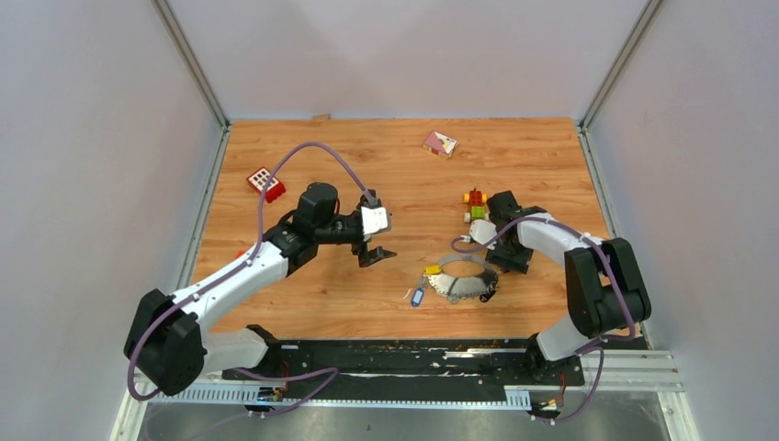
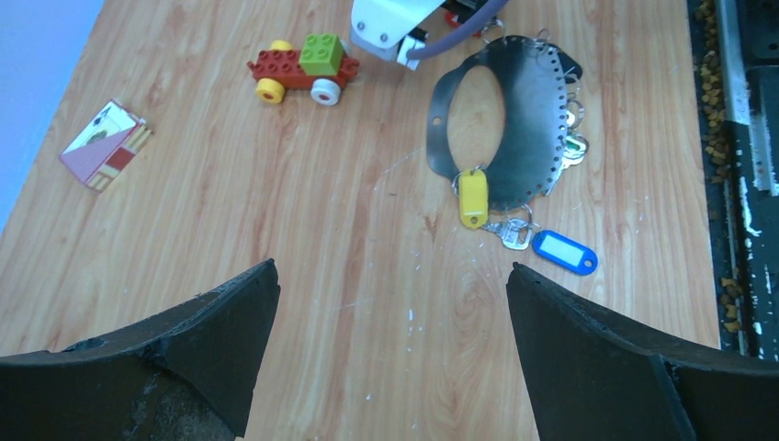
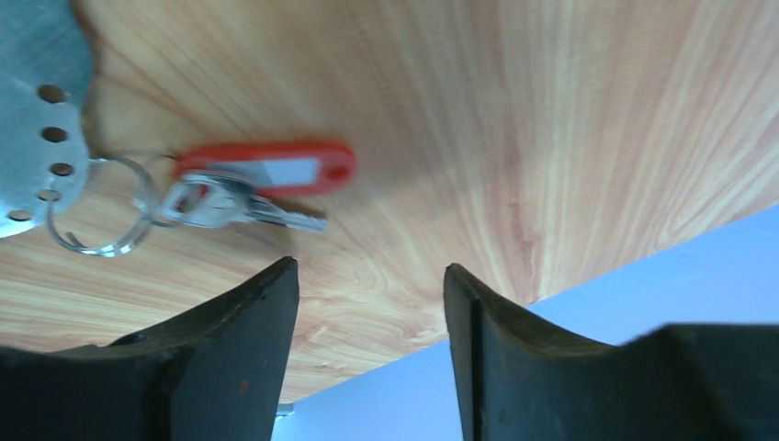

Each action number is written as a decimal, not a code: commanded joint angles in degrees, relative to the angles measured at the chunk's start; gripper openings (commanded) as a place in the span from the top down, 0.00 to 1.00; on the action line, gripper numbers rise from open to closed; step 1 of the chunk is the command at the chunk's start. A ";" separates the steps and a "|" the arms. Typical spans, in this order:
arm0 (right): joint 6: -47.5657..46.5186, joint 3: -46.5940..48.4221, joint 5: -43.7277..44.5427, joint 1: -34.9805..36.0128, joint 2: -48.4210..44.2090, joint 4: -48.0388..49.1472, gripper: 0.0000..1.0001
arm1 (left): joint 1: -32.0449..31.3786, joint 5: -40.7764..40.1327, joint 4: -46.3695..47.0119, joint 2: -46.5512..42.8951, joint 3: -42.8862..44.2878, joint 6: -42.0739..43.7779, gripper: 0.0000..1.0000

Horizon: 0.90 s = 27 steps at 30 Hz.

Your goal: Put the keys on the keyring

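The keyring (image 1: 466,281) is a silvery loop with a holed edge, lying flat right of centre. A yellow-tagged key (image 2: 473,197) and a blue-tagged key (image 2: 564,251) hang at its near-left edge, and other keys (image 2: 575,147) cluster along its near rim. In the right wrist view a red-tagged key (image 3: 266,168) lies on the wood, its split ring (image 3: 101,217) overlapping the keyring's holed edge (image 3: 41,101). My right gripper (image 3: 370,271) sits just off that key, open and empty. My left gripper (image 2: 393,276) hovers open left of the keyring (image 2: 528,119), holding nothing.
A toy brick car (image 1: 475,204) stands just behind the right gripper (image 1: 511,259). A red block with white squares (image 1: 265,181) lies at the back left and a pink card box (image 1: 439,143) near the back wall. The table's right edge (image 3: 588,276) is close.
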 commanded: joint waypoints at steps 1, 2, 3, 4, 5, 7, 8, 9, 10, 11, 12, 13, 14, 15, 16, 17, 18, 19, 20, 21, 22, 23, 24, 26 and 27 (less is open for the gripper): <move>-0.67 3.16 0.41 -1.59 -0.34 0.16 0.36 | -0.10 -5.89 -0.35 -2.45 -0.87 0.33 0.00; -0.82 3.38 0.43 -2.02 -0.66 0.05 0.34 | -0.03 -7.65 -0.15 -2.82 -0.99 -0.33 0.00; -0.98 3.65 0.43 -2.40 -1.18 -0.06 0.31 | 0.02 -9.01 0.23 -3.09 -1.16 -0.93 0.00; -1.15 3.91 0.53 -2.88 -1.53 -0.26 0.28 | 0.13 -10.30 0.82 -3.51 -1.36 -1.39 0.00; -1.29 4.34 0.63 -3.48 -2.01 -0.45 0.26 | 0.12 -11.83 1.40 -3.78 -1.57 -1.82 0.00; -1.40 5.59 0.40 -4.39 -3.05 -0.96 0.22 | 0.39 -15.38 3.43 -4.50 -2.12 -3.08 0.00; -1.38 6.34 0.19 -4.92 -3.65 -1.07 0.18 | 0.56 -17.36 4.95 -4.85 -2.29 -3.99 0.00; -1.28 7.16 -0.15 -5.42 -4.15 -1.19 0.14 | 0.80 -19.20 5.99 -4.98 -2.53 -4.89 0.00; -1.05 8.18 -0.64 -5.95 -4.70 -1.29 0.10 | 1.15 -21.12 7.04 -5.11 -2.68 -5.98 0.00; -0.62 9.15 -1.05 -6.52 -5.17 -1.28 0.06 | 1.76 -23.02 8.12 -5.16 -2.83 -7.27 0.00; -0.12 10.26 -1.85 -7.21 -5.57 -1.30 0.02 | 2.24 -24.91 8.91 -5.10 -2.82 -8.51 0.00; 0.67 11.34 -2.75 -7.92 -6.00 -1.04 0.00 | 3.21 -26.51 9.61 -5.01 -2.72 -9.74 0.00; 1.66 12.96 -3.72 -8.61 -6.34 -0.71 0.00 | 4.11 -28.09 10.18 -4.94 -2.57 -10.96 0.00; 2.92 14.17 -4.98 -9.37 -6.73 -0.37 0.00 | 5.06 -29.09 10.64 -4.93 -2.44 -12.33 0.00; 4.41 15.26 -6.19 -10.05 -7.17 0.23 0.00 | 6.17 -29.69 11.17 -4.94 -2.32 -13.66 0.00; 6.21 16.24 -7.60 -10.69 -7.58 0.72 0.00 | 7.40 -30.30 11.78 -5.13 -2.33 -14.91 0.00; 8.12 17.13 -9.17 -11.30 -8.23 1.11 0.00 | 8.54 -30.54 12.37 -5.40 -2.46 -16.20 0.00; 9.75 17.82 -10.55 -11.65 -8.91 1.71 0.00 | 9.75 -30.56 13.04 -5.85 -2.61 -17.33 0.00; 11.66 18.33 -12.10 -11.92 -9.81 2.40 0.00 | 10.98 -30.46 13.91 -6.40 -2.87 -18.36 0.00; 13.44 18.69 -13.73 -12.05 -10.77 3.15 0.00 | 11.97 -30.36 15.21 -6.98 -3.51 -19.20 0.00; 15.23 19.02 -15.11 -12.09 -11.78 3.79 0.00 | 13.03 -30.47 16.86 -7.88 -4.59 -19.55 0.00; 17.36 19.36 -16.12 -12.10 -12.77 4.58 0.00 | 13.92 -30.70 18.98 -8.88 -5.86 -20.06 0.00; 19.16 19.64 -18.11 -12.10 -13.60 4.93 0.00 | 14.81 -30.82 21.12 -10.18 -7.39 -20.49 0.00; 22.26 20.51 -21.13 -12.10 -15.32 4.88 0.00 | 15.99 -32.24 24.11 -12.69 -9.96 -20.78 0.00; 24.12 20.85 -22.25 -12.10 -16.05 4.89 0.00 | 16.30 -33.50 25.19 -13.86 -10.90 -20.99 0.00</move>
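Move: The red-tagged key just let go lies close under the right hand, about 3 cm back, 1 cm left and 3 cm below. From that hand the crescent keyring's middle is roughly 8 cm back and 12 cm left, the black tag about 13 cm back and 6 cm left, and the toy car some 13 cm ahead and 9 cm left, all on the table. From the left hand the red-tagged key is about 33 cm right, 3 cm back and 18 cm below. Lift the empty right gripper off the red-tagged key, about 14 cm up and 9 cm forward, opening its half-open fingers fully and tipping them up from straight down to point forward and left. Meanwhile draw the open left gripper away from the keyring, some 13 cm left and 11 cm forward, rising slightly and swinging nearly 50 degrees counter-clockwise. ##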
